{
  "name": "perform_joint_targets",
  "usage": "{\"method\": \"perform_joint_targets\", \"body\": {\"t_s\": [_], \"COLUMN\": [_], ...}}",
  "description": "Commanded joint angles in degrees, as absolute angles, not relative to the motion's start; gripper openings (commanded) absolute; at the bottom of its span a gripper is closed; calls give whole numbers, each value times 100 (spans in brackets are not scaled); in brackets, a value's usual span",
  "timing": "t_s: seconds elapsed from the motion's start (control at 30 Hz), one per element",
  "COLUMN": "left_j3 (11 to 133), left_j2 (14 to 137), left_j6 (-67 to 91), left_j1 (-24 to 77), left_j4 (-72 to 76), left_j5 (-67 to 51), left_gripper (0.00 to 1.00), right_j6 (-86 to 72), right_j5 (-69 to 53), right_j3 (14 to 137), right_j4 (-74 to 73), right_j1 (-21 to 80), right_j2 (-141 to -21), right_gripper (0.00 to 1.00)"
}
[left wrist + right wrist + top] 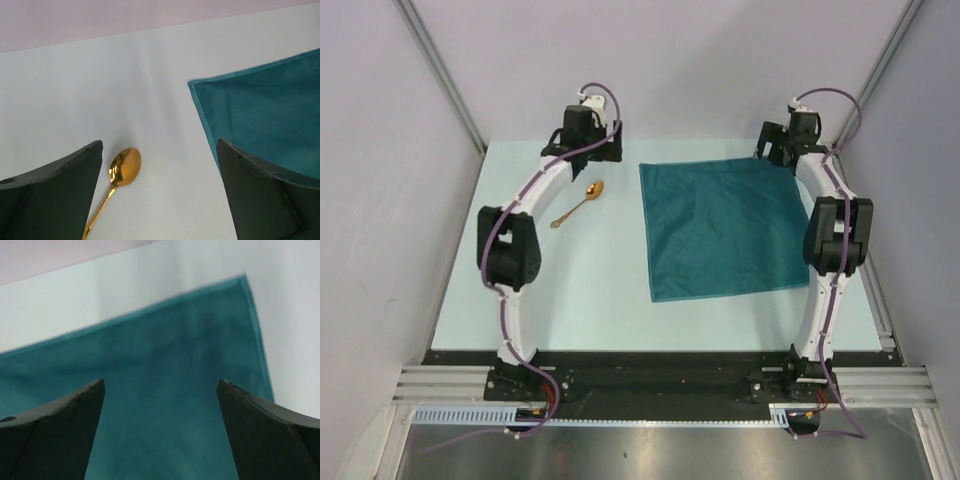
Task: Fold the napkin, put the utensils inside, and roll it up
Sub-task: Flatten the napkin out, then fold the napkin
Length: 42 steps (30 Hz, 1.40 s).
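The teal napkin [720,228] lies spread flat on the right half of the table, and its far left corner [260,105] shows in the left wrist view. A single gold spoon [580,203] lies to its left, bowl toward the back; the bowl [125,166] sits just inside my left finger. My left gripper [160,145] hangs open over bare table between spoon and napkin, holding nothing. My right gripper [161,382] hangs open above the napkin's far right corner [200,365], with nothing between its fingers.
The pale table [590,290] is boxed in by grey walls at the back and on both sides. A metal rail [882,310] runs along its right edge. Both arm bases stand at the near edge.
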<state>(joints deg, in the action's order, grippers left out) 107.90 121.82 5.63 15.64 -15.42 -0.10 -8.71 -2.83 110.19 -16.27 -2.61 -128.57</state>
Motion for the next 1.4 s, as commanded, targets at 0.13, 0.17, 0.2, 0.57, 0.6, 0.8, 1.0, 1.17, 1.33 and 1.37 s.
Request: {"method": "perform_joint_targets", "body": {"t_s": [0.13,0.17,0.2,0.57,0.6,0.8,1.0,1.17,1.33,1.37], "left_j3": [8738,8536,8151,7138,6954,6416,6276,6284,6275,6275], "left_j2": [9802,9365,9160,7516,7462,7067,6583,6548,6583,6583], "left_j6": [1317,1423,1537,1363,1301,1126,880,861,949,967], "left_j1": [1538,1521,1433,835,835,782,686,633,615,615], "left_j4": [-1616,-1661,-1696,-2532,-2505,-2276,-2188,-2215,-2197,-2189], "left_j5": [53,44,-174,-1565,-1521,-1152,-467,-448,-650,-694], "left_gripper": [100,100,100,100,100,100,100,100,100,100], "right_j6": [-879,-862,-818,-765,-773,-458,-325,-237,-255,-255], "right_j5": [-993,-1028,-1115,-642,-546,-458,-325,-185,-53,-53], "right_j3": [8643,8161,7921,6100,6039,6407,6715,6785,6794,6785], "right_j4": [-1925,-1942,-2021,-2171,-2145,-2425,-2584,-2672,-2619,-2593], "right_j1": [-53,200,350,3584,3847,4674,5211,5335,5353,5353], "right_j2": [-10294,-10109,-9751,-8973,-9035,-9729,-10194,-10476,-10547,-10564], "right_gripper": [98,97,97,70,68,59,54,49,47,47]}}
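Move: The napkin's near left corner lies about 39 cm back and 34 cm to the left of my right hand, some 12 cm below it. The napkin's middle is around 19 cm back and 14 cm left of that hand; the gold spoon lies about 26 cm farther out than the corner and 20 cm to the left of it. From my left hand the same corner is roughly 36 cm back, 14 cm to the right and 18 cm down. I lift my right hand a little and draw it back, then swing it left and down over the napkin, about 40 cm back and 33 cm left in all, to the near left corner. On the way its wrist turns counter-clockwise and tips steeper, and its fingers close to half open around the corner. My open left hand withdraws back, left and up. ##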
